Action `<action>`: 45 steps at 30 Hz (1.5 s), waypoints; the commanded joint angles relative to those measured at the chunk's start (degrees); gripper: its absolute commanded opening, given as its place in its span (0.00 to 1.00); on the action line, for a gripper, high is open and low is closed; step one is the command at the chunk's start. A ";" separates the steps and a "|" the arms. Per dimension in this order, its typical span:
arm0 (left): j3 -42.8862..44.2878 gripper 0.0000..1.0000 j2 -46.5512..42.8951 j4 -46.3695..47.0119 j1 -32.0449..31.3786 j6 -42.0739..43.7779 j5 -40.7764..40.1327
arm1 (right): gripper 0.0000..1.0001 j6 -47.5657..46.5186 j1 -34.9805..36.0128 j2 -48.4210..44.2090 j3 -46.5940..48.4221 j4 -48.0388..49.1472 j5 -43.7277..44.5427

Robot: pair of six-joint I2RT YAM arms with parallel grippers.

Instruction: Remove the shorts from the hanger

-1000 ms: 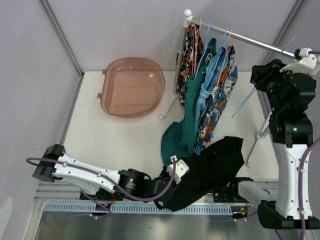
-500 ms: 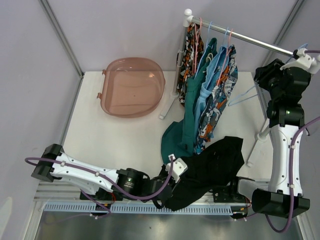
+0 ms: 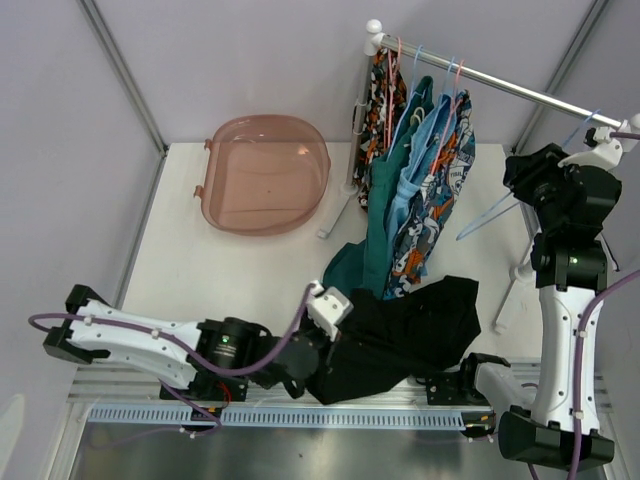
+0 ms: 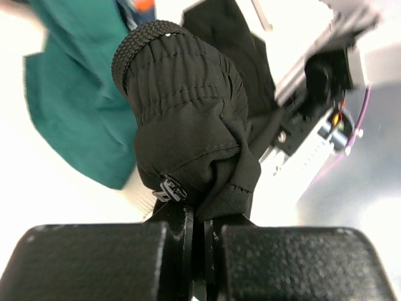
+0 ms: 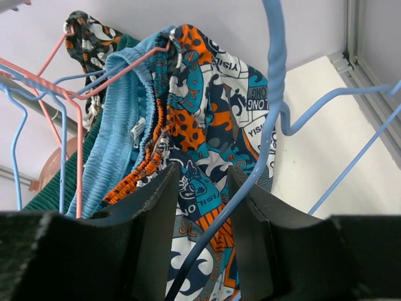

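My left gripper (image 3: 328,356) (image 4: 199,219) is shut on the bunched waistband of the black shorts (image 3: 410,330) (image 4: 188,125), which lie spread on the table's near edge. Hanging on the rail (image 3: 520,88) are the patterned shorts (image 3: 440,190) (image 5: 213,125), the light blue shorts (image 3: 405,200) (image 5: 119,138), the teal green shorts (image 3: 378,230) (image 4: 69,106) and the camouflage shorts (image 3: 385,90) (image 5: 84,31). My right gripper (image 3: 512,172) (image 5: 203,188) stands open beside the rack. A bare blue hanger (image 3: 488,212) (image 5: 272,94) runs between its fingers, lying against the right one.
A pink plastic basin (image 3: 265,172) sits at the back left of the table. The rack's white post (image 3: 355,150) stands mid-table and its right leg (image 3: 510,290) stands near my right arm. Pink and blue hanger wires (image 5: 56,81) crowd the rail.
My left arm has risen a little, still holding the black shorts. My right arm has shifted slightly, and the blue hanger has swung with it.
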 commanded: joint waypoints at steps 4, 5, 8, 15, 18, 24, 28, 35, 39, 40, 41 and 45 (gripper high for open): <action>4.33 0.00 -6.29 -5.44 3.83 0.32 -4.80 | 0.59 -1.23 -0.24 -2.60 0.56 -2.55 -0.76; 4.95 0.00 -6.47 -6.58 4.27 0.49 -5.50 | 0.81 -1.41 -0.24 -2.77 0.47 -2.81 -0.76; 9.34 0.00 -7.26 -10.19 7.26 1.54 -6.56 | 1.00 -1.76 -0.24 -3.30 0.47 -3.87 1.43; 20.74 0.00 -9.28 -15.90 16.29 8.05 -9.80 | 1.00 -1.32 -0.24 -5.58 1.00 -6.41 3.62; 28.20 0.00 -8.76 -17.75 21.04 12.79 -10.95 | 0.99 -1.15 -0.24 -7.25 2.05 -9.66 5.29; 41.66 0.00 -4.63 -12.14 34.66 27.02 -8.94 | 0.99 0.78 -0.24 -13.75 0.39 -13.98 11.27; 55.18 0.00 3.53 -9.66 46.18 31.26 -0.96 | 0.99 4.91 -0.24 -18.93 -1.72 -14.16 8.65; 87.81 0.00 25.86 -12.31 59.90 32.83 11.27 | 0.99 9.93 1.17 -22.45 -8.49 -12.66 -1.56; 84.16 0.00 27.37 0.50 62.62 38.28 12.33 | 0.99 9.23 3.10 -24.13 -10.69 -12.66 -0.24; 83.71 0.00 28.50 4.97 63.59 38.55 12.86 | 1.00 8.79 4.15 -24.22 -10.95 -12.40 -0.15; 84.14 0.00 29.64 6.58 66.12 38.64 13.47 | 0.99 8.35 4.68 -24.31 -11.56 -12.31 -0.32; 89.75 0.00 38.16 10.19 71.93 38.38 17.34 | 0.99 6.86 6.79 -24.83 -12.27 -13.01 0.73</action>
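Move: The left hand already grips the black shorts by the waistband. From it the pink bin's middle lies about 50 cm ahead, 23 cm left and some 20 cm lower; the teal shorts hang roughly 30 cm ahead and 7 cm right at its height. The right hand still holds the blue hanger; the hook's spot on the rail is about 10 cm right, 4 cm ahead and 10 cm above, the printed shorts 15 cm ahead, 8 cm left and 12 cm lower. Up, forward and left in one big swing, the left hand carries the black shorts from the table's front edge out towards above the pink bin, rising nearly 40 cm before a level forward finish; it swings counter-clockwise and tips its fingers up, grip kept. The right fingers open wide, let go of the hanger, and draw back about 11 cm, then sink a little leftward. ##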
